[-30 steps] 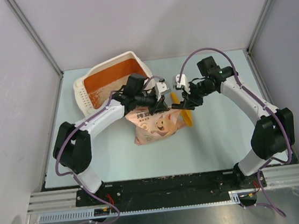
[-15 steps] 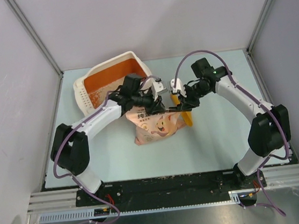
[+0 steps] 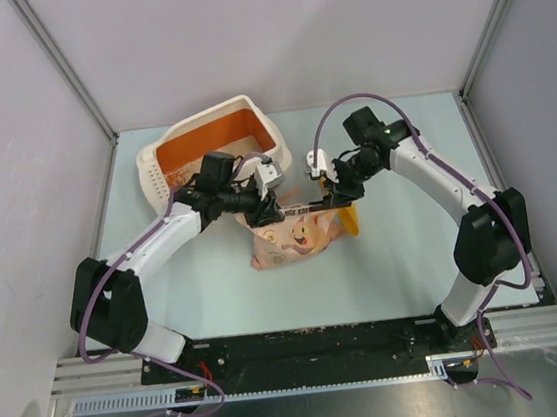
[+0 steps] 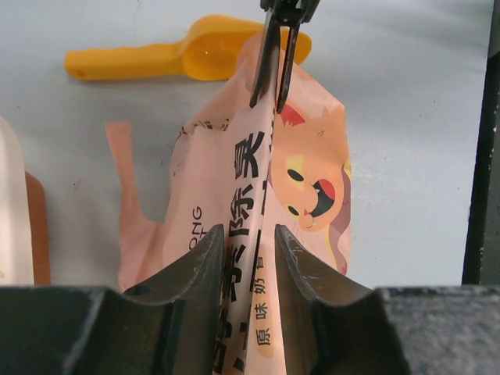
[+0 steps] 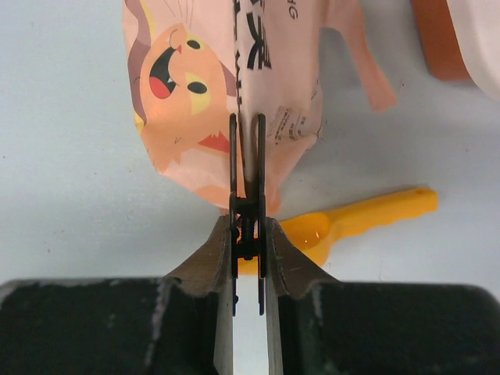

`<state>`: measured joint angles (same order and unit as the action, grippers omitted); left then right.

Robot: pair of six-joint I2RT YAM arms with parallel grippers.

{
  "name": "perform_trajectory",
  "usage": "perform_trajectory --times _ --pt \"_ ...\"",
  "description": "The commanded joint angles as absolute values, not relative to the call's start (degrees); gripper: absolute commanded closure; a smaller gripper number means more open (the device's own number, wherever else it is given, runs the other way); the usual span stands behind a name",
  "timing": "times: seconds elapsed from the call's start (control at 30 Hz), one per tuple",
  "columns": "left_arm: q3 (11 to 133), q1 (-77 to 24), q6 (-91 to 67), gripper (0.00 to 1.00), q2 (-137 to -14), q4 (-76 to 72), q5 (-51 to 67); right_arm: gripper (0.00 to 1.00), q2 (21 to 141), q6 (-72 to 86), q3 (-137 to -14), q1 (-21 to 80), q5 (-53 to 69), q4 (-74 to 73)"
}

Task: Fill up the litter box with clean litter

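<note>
The litter box point(image 3: 158, 185), cream outside and orange inside, stands at the back left; its corner shows in the left wrist view point(image 4: 11, 211). No clean litter can be made out. A pink-beige cat-print bag point(image 3: 297, 235) lies in front of it. My left gripper point(image 3: 276, 204) is open, its fingers either side of the bag's upright folded edge point(image 4: 258, 180). My right gripper point(image 3: 326, 198) is shut on a thin black two-bladed tool point(image 5: 247, 164), whose blades straddle the far end of that same edge point(image 4: 275, 55).
A yellow-orange scoop point(image 3: 348, 219) lies on the pale table just right of the bag, behind the tool point(image 5: 367, 219). A torn strip of the bag point(image 4: 121, 164) trails toward the litter box. Grey walls stand on three sides.
My left gripper has opened and the left arm has drawn back to the left. The right gripper has barely moved, only turned a little with the black tool still at the bag's edge.
</note>
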<state>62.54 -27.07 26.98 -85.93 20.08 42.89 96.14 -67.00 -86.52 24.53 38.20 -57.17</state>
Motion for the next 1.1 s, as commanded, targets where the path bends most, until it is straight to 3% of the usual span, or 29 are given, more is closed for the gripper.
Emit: perform_trajectory --times 0.0,0.13,0.3,1.07 --pt "61.3 -27.1 30.8 0.64 -84.1 21.9 44.6 1.0 97.6 -67.0 -88.9 26.6 38.7 -58.4" --pt "61.3 -27.1 32.2 0.84 -84.1 22.2 43.3 1.0 99.0 -65.8 -90.5 28.1 38.8 -57.3" --pt "61.1 -26.9 32.3 0.97 -83.8 22.1 43.1 1.0 101.2 -65.3 -92.4 29.3 39.9 -57.4" --pt "62.8 -22.9 25.1 0.99 -86.0 20.9 49.7 1.0 104.0 -61.7 -91.5 32.5 44.3 -53.9"
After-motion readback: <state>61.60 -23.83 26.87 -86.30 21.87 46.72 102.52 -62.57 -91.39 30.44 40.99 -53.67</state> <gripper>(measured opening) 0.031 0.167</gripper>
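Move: The bag's folded mouth runs between the left hand's part-open fingers. The right hand already grips the black clip astride that fold; the pinching place by the left fingers lies about 9 cm to its left, 1 cm back and roughly level. The yellow scoop lies on the table 3 cm to the right hand's right, 1 cm ahead and some 14 cm below. From the left hand, the litter box is 12 cm left and 16 cm ahead, 9 cm lower. The bag's folded mouth is first pinched by the left fingers, which close from part-open while sinking about 1 cm, then hold and pull just over 1 cm left. Throughout, the right hand keeps its grip on the black clip and slides it leftward along the fold, towards the left fingers, by about 5 cm and slowing towards the end. ##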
